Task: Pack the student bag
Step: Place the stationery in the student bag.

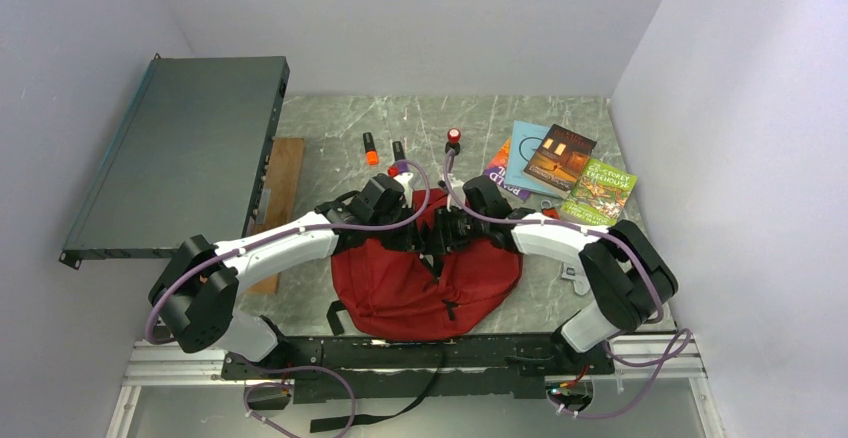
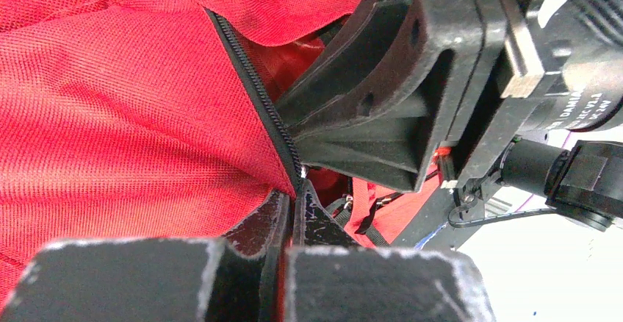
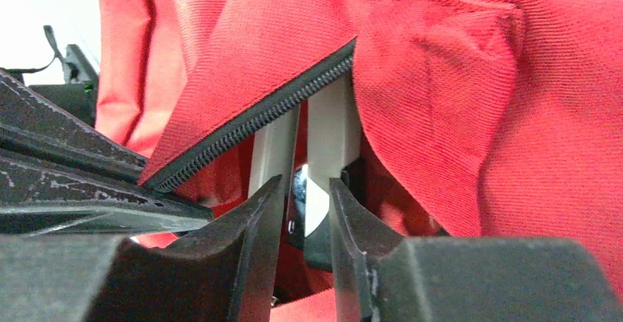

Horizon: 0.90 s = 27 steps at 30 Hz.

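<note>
The student bag [image 1: 425,283], a red backpack, lies at the table's near middle, its black zipper edge [image 2: 253,87] gaping at the far end. My left gripper [image 1: 418,226] is shut at that edge, its fingertips [image 2: 312,208] pinching red fabric right where the zipper line ends. My right gripper [image 1: 452,226] faces it from the other side. Its jaws [image 3: 305,190] stand a narrow gap apart just under the zipper [image 3: 257,120]. Two pale strips [image 3: 330,123] run beyond the tips; I cannot tell what they are. The bag's inside is hidden.
Several books [image 1: 560,163] lie fanned at the back right. An orange-tipped marker, a purple-tipped one and a red-topped item [image 1: 454,138] lie behind the bag. A dark flat panel [image 1: 190,148] and a wooden board [image 1: 283,178] occupy the left side.
</note>
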{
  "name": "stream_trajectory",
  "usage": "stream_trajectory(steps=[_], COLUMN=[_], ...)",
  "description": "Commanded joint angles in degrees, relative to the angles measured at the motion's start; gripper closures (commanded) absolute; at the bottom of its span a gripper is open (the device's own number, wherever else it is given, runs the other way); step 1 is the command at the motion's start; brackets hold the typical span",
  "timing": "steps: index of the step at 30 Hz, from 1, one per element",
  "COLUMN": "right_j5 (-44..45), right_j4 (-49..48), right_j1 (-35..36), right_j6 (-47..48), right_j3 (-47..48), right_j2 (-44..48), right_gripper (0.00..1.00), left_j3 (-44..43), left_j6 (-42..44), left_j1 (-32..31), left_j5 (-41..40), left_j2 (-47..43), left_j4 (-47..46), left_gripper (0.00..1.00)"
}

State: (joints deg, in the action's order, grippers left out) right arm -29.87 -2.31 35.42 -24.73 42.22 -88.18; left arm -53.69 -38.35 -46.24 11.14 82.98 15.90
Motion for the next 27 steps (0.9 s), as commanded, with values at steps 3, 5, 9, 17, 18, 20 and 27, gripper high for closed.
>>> stream_trajectory(steps=[3, 5, 9, 17, 18, 20, 27], right_j5=[5.46, 5.63, 0.59, -35.00, -35.96, -37.03, -18.52], right_j4=[7.18, 6.20, 1.75, -43.47, -44.41, -51.51, -24.02], right_j1=[-1.17, -1.31, -1.20, 0.99, 0.97, 1.01, -1.58], right_j6=[5.66, 5.81, 4.51, -7.54, -7.87, -12.25, -4.60], right_j3=[0.77, -0.09, -0.87, -7.98, -6.99, -6.70, -7.72], right_j2=[3.75, 3.45, -0.59, -13.04, -14.78, -17.38, -4.14], right_gripper=[0.55, 0.48, 0.51, 0.60, 0.60, 0.61, 0.38], left_j3=[-0.28, -0.38, -1.14, -1.45, -1.37, -0.95, -0.75], left_j6=[-1.09, -0.87, -0.59, -1.36, -1.61, -2.07, -1.47], left_j1=[-0.56, -0.60, -0.61, -0.60, -0.61, -0.61, -0.60], left_j5=[2.83, 2.88, 3.22, 3.67, 3.85, 4.06, 1.65], left_j2=[-0.97, -0.84, -0.21, -0.14, -0.06, 0.07, -0.69], left_j4=[-1.98, -1.57, -1.22, -0.78, -0.85, -1.01, 0.61], left_gripper=[1.00, 1.00, 1.00, 1.00, 1.00, 1.00, 1.00])
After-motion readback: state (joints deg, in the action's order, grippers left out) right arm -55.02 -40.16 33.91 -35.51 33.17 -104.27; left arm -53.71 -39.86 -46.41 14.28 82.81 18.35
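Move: The stapler lies in the bag's opening just off the right fingertips, about 2 cm left of the right hand, 1 cm back and 3 cm below. The zipped rim, pinched by the left hand, is level ahead, 6 cm left and 2 cm up; the purple marker is some 20 cm ahead, 8 cm left and 3 cm down. From the left hand the stapler is about 4 cm right, 1 cm back and 5 cm below. Right hand edges right, then sweeps roughly 7 cm back-left, lower, fingers widening by the stapler; left keeps pinching. ##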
